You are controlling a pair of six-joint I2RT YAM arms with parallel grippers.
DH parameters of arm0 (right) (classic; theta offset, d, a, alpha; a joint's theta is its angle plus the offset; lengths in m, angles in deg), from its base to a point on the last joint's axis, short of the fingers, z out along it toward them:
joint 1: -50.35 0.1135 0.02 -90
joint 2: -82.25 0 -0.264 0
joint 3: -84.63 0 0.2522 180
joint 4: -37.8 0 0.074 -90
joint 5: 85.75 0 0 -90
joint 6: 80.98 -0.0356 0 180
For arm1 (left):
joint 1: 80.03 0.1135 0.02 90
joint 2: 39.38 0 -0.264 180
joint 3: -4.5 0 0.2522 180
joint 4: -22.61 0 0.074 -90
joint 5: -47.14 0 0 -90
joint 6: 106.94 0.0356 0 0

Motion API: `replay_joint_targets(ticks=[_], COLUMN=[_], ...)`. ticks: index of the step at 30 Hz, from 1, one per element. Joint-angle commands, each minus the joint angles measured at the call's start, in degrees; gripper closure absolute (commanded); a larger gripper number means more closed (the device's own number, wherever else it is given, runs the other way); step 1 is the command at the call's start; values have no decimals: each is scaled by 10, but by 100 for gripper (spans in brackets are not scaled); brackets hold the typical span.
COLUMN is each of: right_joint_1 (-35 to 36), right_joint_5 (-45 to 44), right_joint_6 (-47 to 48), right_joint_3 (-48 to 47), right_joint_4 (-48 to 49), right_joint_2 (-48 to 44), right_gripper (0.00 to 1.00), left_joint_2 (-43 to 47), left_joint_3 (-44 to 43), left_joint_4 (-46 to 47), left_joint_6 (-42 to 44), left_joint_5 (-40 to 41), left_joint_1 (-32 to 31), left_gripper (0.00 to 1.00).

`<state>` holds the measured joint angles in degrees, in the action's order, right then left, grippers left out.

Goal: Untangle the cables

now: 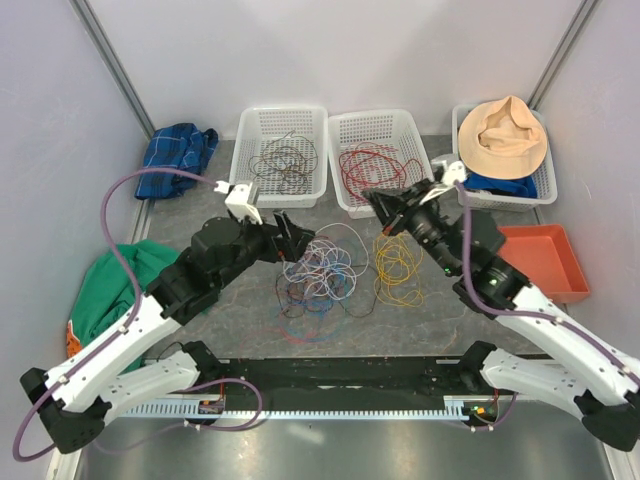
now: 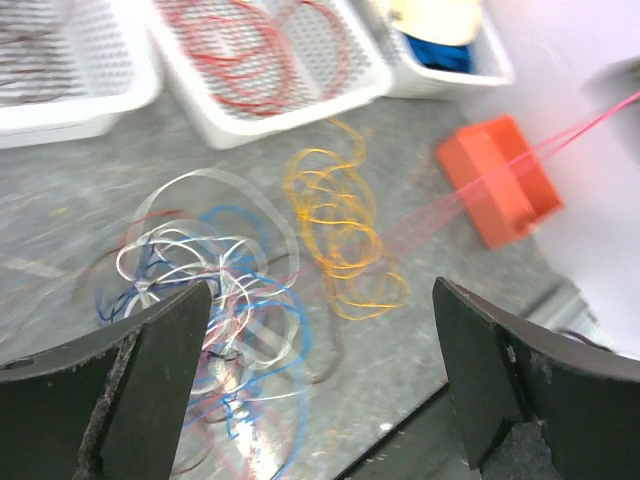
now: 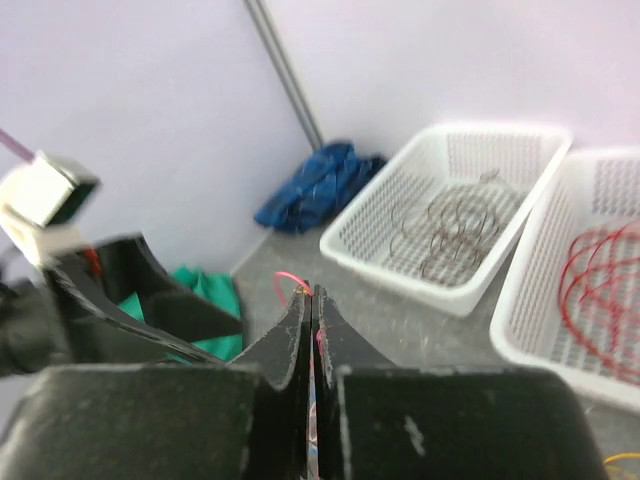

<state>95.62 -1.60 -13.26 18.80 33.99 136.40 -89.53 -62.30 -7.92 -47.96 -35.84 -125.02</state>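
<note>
A tangle of white, blue, red and dark cables (image 1: 320, 270) lies mid-table; beside it on the right is a loose bundle of yellow cables (image 1: 397, 262). Brown cables (image 1: 283, 158) fill the left white basket and red cables (image 1: 372, 165) the middle one. My left gripper (image 1: 290, 232) hovers over the tangle's left side, jaws wide open and empty (image 2: 320, 300). My right gripper (image 1: 380, 205) is raised near the middle basket, shut on a thin red cable (image 3: 288, 278) whose end curls out at the jaw tips (image 3: 312, 292). That red cable (image 2: 560, 140) runs taut down toward the tangle (image 2: 210, 290).
A third basket (image 1: 462, 125) at the back right holds a tan hat and blue cloth. An orange tray (image 1: 540, 260) sits on the right. Blue plaid cloth (image 1: 178, 148) lies at the back left, green cloth (image 1: 110, 285) on the left.
</note>
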Motion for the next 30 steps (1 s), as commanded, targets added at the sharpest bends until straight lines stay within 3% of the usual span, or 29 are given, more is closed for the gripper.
replay_joint_targets(ticks=[1,8,12,18,21,30], right_joint_1=[3,3,2,3,3,3], right_joint_5=[-57,-50,-51,-41,-31,12], right_joint_6=[37,46,41,30,26,10], right_joint_3=[-89,-207,-234,-255,-267,-291], right_joint_4=[-84,-178,-202,-217,-224,-238], right_joint_2=[-39,-19,-11,-4,-1,-10], right_gripper=[100,100,100,100,100,100], left_joint_2=[50,119,125,53,15,-101], left_joint_3=[17,88,144,206,241,246], left_joint_4=[-50,58,185,352,414,489], left_joint_6=[-23,-3,20,31,21,5], left_joint_5=[115,105,18,-111,-135,-81], left_joint_1=[-1,-1,-1,-3,-10,-40], left_gripper=[1,0,0,0,0,0])
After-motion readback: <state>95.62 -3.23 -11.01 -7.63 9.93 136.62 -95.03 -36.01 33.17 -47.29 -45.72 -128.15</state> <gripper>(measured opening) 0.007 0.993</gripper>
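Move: The tangle lies about 13 cm ahead of the open left hand, 6 to its right and 28 below; the pink cable, still held by the shut right hand, rises out of it. The yellow cable lies some 15 cm ahead of the left hand and 22 to its right, at tangle height. From the right hand the tangle is about 12 cm ahead, 7 to the left and 36 below. Right hand lifts the pink cable about 11 cm; open left swings left, then right and down towards the tangle. ##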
